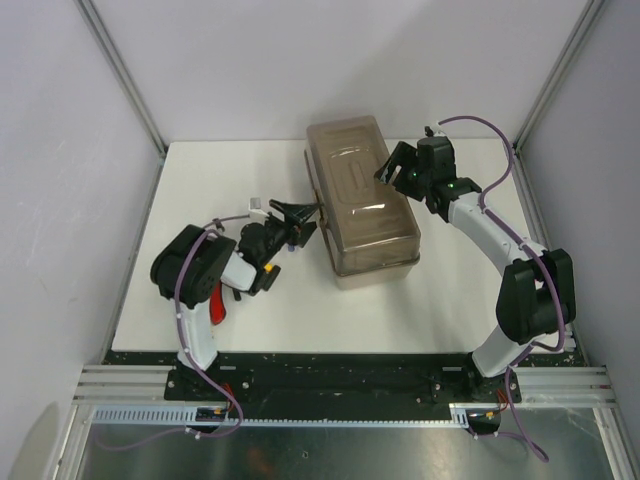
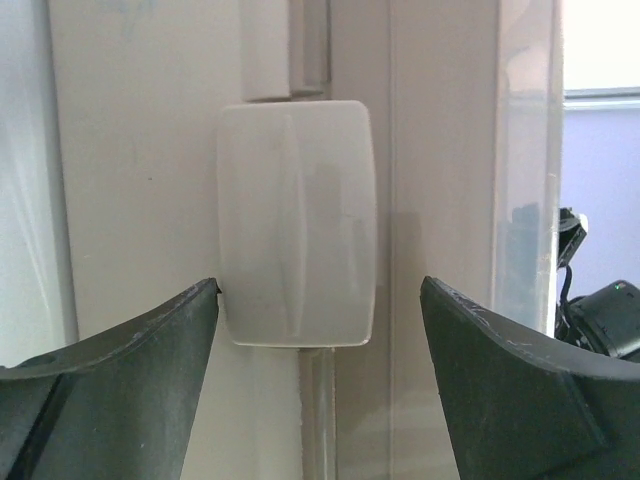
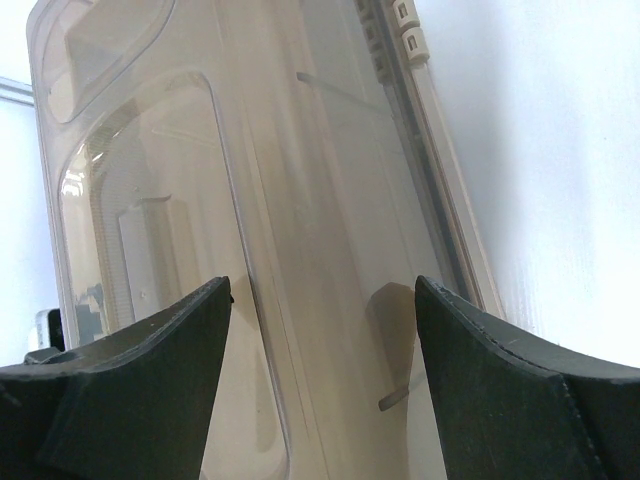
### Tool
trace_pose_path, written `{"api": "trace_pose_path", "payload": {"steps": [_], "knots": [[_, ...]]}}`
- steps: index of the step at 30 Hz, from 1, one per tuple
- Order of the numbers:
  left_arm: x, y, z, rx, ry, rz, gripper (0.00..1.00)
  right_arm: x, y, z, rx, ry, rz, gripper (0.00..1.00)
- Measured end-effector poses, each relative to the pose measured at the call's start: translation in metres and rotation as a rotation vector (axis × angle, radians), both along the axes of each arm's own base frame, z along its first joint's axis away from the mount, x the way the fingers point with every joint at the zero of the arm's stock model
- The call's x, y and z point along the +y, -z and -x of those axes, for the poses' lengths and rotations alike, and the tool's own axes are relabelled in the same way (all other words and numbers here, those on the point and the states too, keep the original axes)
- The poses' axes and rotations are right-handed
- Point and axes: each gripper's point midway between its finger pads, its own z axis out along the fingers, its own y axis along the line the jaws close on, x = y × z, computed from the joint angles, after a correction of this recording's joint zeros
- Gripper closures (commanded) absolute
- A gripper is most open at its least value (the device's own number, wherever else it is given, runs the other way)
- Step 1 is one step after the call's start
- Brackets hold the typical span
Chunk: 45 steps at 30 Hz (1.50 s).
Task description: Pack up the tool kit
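Note:
The beige toolbox [image 1: 362, 205] with its translucent brownish lid shut stands mid-table, angled. My left gripper [image 1: 300, 212] is open at the box's left side; in the left wrist view a pale latch [image 2: 296, 235] on the beige wall [image 2: 130, 200] sits just ahead, between the spread fingers [image 2: 140, 350]. My right gripper [image 1: 395, 165] is open over the lid's far right part; the right wrist view shows the lid [image 3: 300, 200] close below its spread fingers [image 3: 500, 370]. A red-handled tool shows, partly hidden under my left arm.
The white table [image 1: 200, 180] is walled by a grey enclosure with metal posts at the far corners. A black rail and metal strip run along the near edge under the arm bases.

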Motion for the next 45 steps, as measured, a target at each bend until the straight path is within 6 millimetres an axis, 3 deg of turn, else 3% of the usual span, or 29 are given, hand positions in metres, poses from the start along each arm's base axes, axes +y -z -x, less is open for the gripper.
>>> {"api": "trace_pose_path", "payload": {"steps": [6,13,22,28,34,45], "knots": [[0.0,0.022,-0.004,0.069,-0.031,0.045,0.15,0.0,0.0,0.0,0.0,-0.001,-0.002,0.24],[-0.001,0.019,-0.004,0.073,-0.037,0.078,0.24,0.001,0.0,0.0,0.001,-0.001,-0.003,0.24],[-0.002,0.009,-0.004,0.057,-0.037,0.086,0.49,0.002,0.0,0.0,-0.001,-0.001,-0.002,0.25],[-0.002,0.009,-0.004,0.055,-0.034,0.07,0.77,0.002,0.0,0.0,-0.001,0.0,-0.002,0.25],[-0.002,0.009,-0.004,0.051,-0.033,0.061,0.97,0.002,0.0,0.0,-0.001,0.0,-0.001,0.25],[-0.001,0.008,-0.003,0.039,-0.031,0.031,1.0,0.002,0.0,0.0,-0.001,0.0,-0.001,0.25]]}}
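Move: Just in front of the left fingers lies the box latch, its middle about 3 cm ahead, 1 cm right and 1 cm lower, on the box's side; the box's own middle is roughly 4 cm ahead and 10 cm right. The blue screwdriver lies some 2 cm back and 4 cm left, about 12 cm below. From the right hand, at the lid's far side, the latch is some 4 cm back, 14 cm left and 9 cm down. Sinking quickly by about 2 cm beside the latch, with a tilt of some 5 degrees, the left hand then closes its one-above, one-below fingers by roughly a third, easing back up about 1 cm as they pinch the latch's upper and lower edges and keep squeezing. The right hand stays braced against the lid's right side, fingers unchanged. ##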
